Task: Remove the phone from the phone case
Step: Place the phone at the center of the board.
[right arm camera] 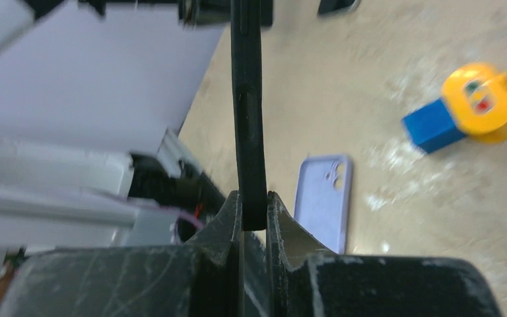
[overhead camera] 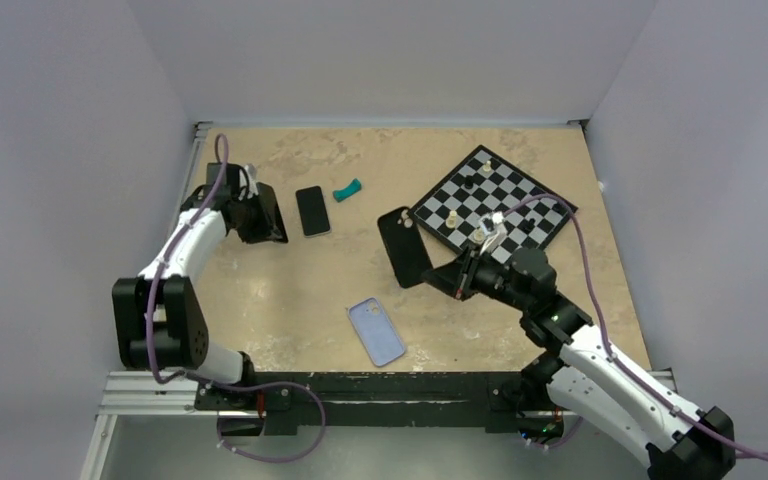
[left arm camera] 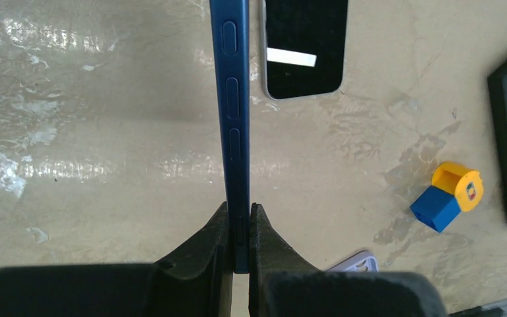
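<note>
My left gripper [overhead camera: 258, 215] [left arm camera: 239, 208] is shut on a blue phone [left arm camera: 234, 99], which it holds on edge above the table with the side buttons facing the camera. My right gripper [overhead camera: 457, 274] [right arm camera: 255, 198] is shut on a black phone case [overhead camera: 403, 245] [right arm camera: 247, 99], lifted and tilted near the middle of the table. The phone and this case are well apart. In the top view the phone [overhead camera: 268, 216] shows as a dark slab at the left.
A second phone [overhead camera: 312, 210] [left arm camera: 304, 46] lies screen up beside the left gripper. A lavender case [overhead camera: 376, 331] [right arm camera: 323, 198] lies near the front edge. A chessboard [overhead camera: 535, 195] with pieces is at the back right. A blue and yellow toy block [left arm camera: 449, 195] [right arm camera: 465, 105] sits on the table.
</note>
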You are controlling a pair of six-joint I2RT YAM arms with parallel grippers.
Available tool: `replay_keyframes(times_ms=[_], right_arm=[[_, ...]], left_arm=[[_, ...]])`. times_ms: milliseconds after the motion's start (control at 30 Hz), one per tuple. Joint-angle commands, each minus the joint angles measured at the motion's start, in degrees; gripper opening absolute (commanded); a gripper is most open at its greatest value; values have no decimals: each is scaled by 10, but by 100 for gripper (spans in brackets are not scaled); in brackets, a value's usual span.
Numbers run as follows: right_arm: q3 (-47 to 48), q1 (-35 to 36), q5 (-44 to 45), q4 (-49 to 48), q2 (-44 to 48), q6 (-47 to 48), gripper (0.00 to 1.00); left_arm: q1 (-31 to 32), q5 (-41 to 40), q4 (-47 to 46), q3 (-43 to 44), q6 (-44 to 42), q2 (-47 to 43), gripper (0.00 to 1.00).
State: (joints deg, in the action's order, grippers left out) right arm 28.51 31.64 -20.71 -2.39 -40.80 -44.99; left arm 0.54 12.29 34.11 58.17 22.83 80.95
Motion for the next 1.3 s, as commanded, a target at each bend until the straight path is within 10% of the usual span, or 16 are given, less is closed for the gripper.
replay_keyframes(times_ms=[0, 633, 1267], right_arm=[[-46, 89, -16, -26, 26, -37, 0], [-119, 207, -1, -147, -43, -178, 0], [-118, 277, 33, -133, -163, -257, 0]], left_arm=[[-51, 148, -27, 75, -23, 84, 0], [-86, 234, -66, 88, 5, 234, 3], [-94, 123, -10, 123, -2, 222, 49]])
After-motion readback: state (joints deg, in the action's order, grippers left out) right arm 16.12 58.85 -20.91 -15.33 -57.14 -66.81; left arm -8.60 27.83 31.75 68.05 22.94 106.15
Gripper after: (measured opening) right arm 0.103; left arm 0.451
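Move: The held phone in the left hand is bound for bare table whose middle lies about 10 cm ahead and 8 cm below that hand. The lying phone is 12 cm ahead, 8 cm right, and the teal piece 20 cm ahead, 17 cm right. For the right hand, gripping the black case, the lavender case is some 8 cm back, 11 cm left and 19 cm down; the blue block sits 7 cm ahead and 4 cm left, the yellow piece 11 cm ahead and 2 cm left. The held phone is lowered about 7 cm and forward about 5 cm by the left hand, down beside the lying phone, its wrist tilting some 20 degrees; then the fingers open partway and let go. The black case, still pinched in the right hand, travels back 13 cm, down 12 and left 7 towards the lavender case, swinging counter-clockwise and tilting. ##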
